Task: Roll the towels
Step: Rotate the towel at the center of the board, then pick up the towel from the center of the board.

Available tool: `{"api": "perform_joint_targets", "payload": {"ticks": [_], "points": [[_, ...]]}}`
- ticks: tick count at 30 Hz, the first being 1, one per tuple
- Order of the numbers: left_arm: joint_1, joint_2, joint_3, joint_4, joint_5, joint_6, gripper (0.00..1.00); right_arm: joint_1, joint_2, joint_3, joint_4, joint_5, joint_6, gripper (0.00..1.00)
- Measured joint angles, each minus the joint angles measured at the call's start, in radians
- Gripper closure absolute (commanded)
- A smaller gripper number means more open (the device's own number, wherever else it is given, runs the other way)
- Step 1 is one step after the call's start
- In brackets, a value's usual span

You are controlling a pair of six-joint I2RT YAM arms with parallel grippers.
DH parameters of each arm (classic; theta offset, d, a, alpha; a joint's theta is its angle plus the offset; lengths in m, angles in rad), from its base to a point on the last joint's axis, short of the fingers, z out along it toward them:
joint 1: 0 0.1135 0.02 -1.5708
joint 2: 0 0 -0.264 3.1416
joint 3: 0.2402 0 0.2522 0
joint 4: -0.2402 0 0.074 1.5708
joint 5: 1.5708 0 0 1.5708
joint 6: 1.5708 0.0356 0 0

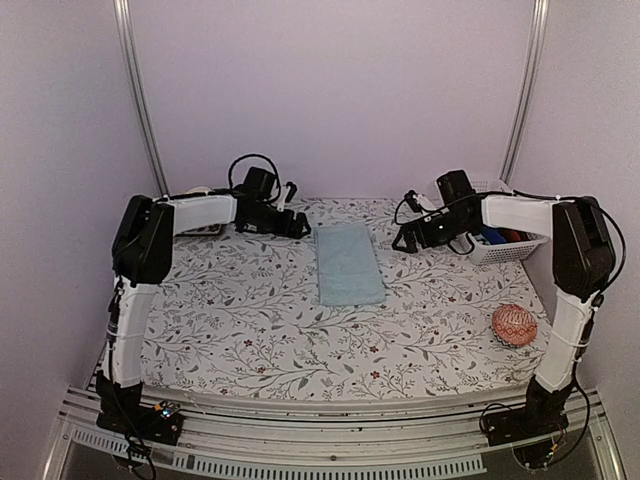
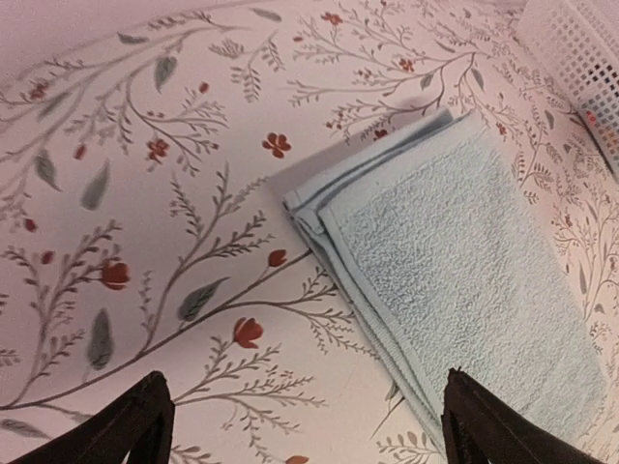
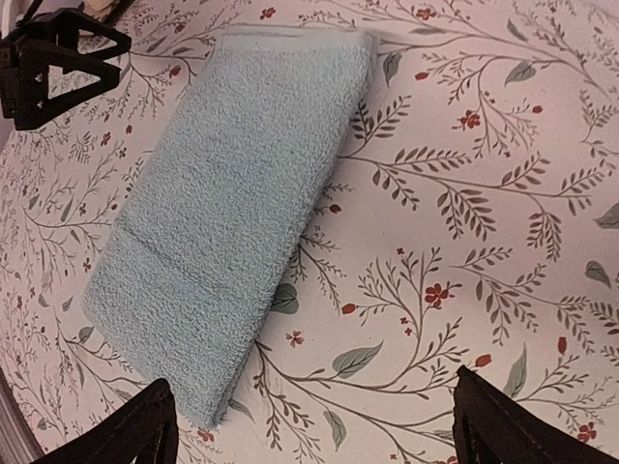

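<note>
One pale light blue towel (image 1: 348, 263) lies folded flat in a long rectangle at the middle back of the flowered table. My left gripper (image 1: 298, 225) hovers just left of its far end, open, with nothing between the fingers. In the left wrist view the towel (image 2: 455, 261) reaches toward the right finger (image 2: 484, 420) of the left gripper (image 2: 306, 387). My right gripper (image 1: 405, 241) hovers to the towel's right, also open and empty. From the right wrist the towel (image 3: 222, 213) shows left of centre, its corner near the left finger of the right gripper (image 3: 309, 387).
A white mesh basket (image 1: 500, 247) with blue and red items stands at the back right, behind the right gripper, and shows as the basket (image 2: 580, 48) in the left wrist view. An orange-pink patterned ball (image 1: 514, 325) rests near the right arm. Walls enclose three sides.
</note>
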Motion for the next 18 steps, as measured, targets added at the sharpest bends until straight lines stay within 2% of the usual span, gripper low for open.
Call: {"api": "perform_joint_targets", "payload": {"ticks": [6, 10, 14, 16, 18], "points": [[0.034, -0.219, -0.140, 0.093, -0.177, 0.070, 0.03, 0.000, -0.153, -0.111, 0.209, 0.108, -0.097, 0.01], [0.060, -0.290, -0.206, 0.161, -0.168, 0.141, 0.03, 0.000, -0.208, -0.133, 0.323, 0.159, -0.148, 0.01], [0.052, -0.379, -0.430, 0.301, -0.147, 0.288, 0.03, 0.000, -0.209, -0.132, 0.359, 0.150, -0.225, 0.01], [0.012, -0.426, -0.566, 0.357, -0.153, 0.404, 0.03, 0.001, -0.213, -0.144, 0.375, 0.133, -0.271, 0.01], [-0.048, -0.436, -0.632, 0.390, -0.156, 0.501, 0.03, 0.001, -0.234, -0.190, 0.405, 0.113, -0.317, 0.01]]}}
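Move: The towel lies flat between the open hands, its middle about 7 cm back and 9 cm to the right of the left hand and some 4 cm below it. The mug stands about 19 cm left and 4 cm ahead of the left hand, at much the same height. From the right hand, the towel's middle is about 11 cm left, 1 cm ahead and 8 cm below. The white basket is some 17 cm right of the right hand and 6 cm ahead, its middle 3 cm lower. Both empty hands lift away from the towel with fingers staying wide open: the left rises about 11 cm while swinging some 6 cm to its left, then draws back around 9 cm alongside the towel's left side, sinking about 6 cm and easing right. The right goes almost straight up about 10 cm with a little forward, its fingers tilting up some 35 degrees, then nearly stops; the left's fingers tip up too, and late on that hand turns clockwise. ##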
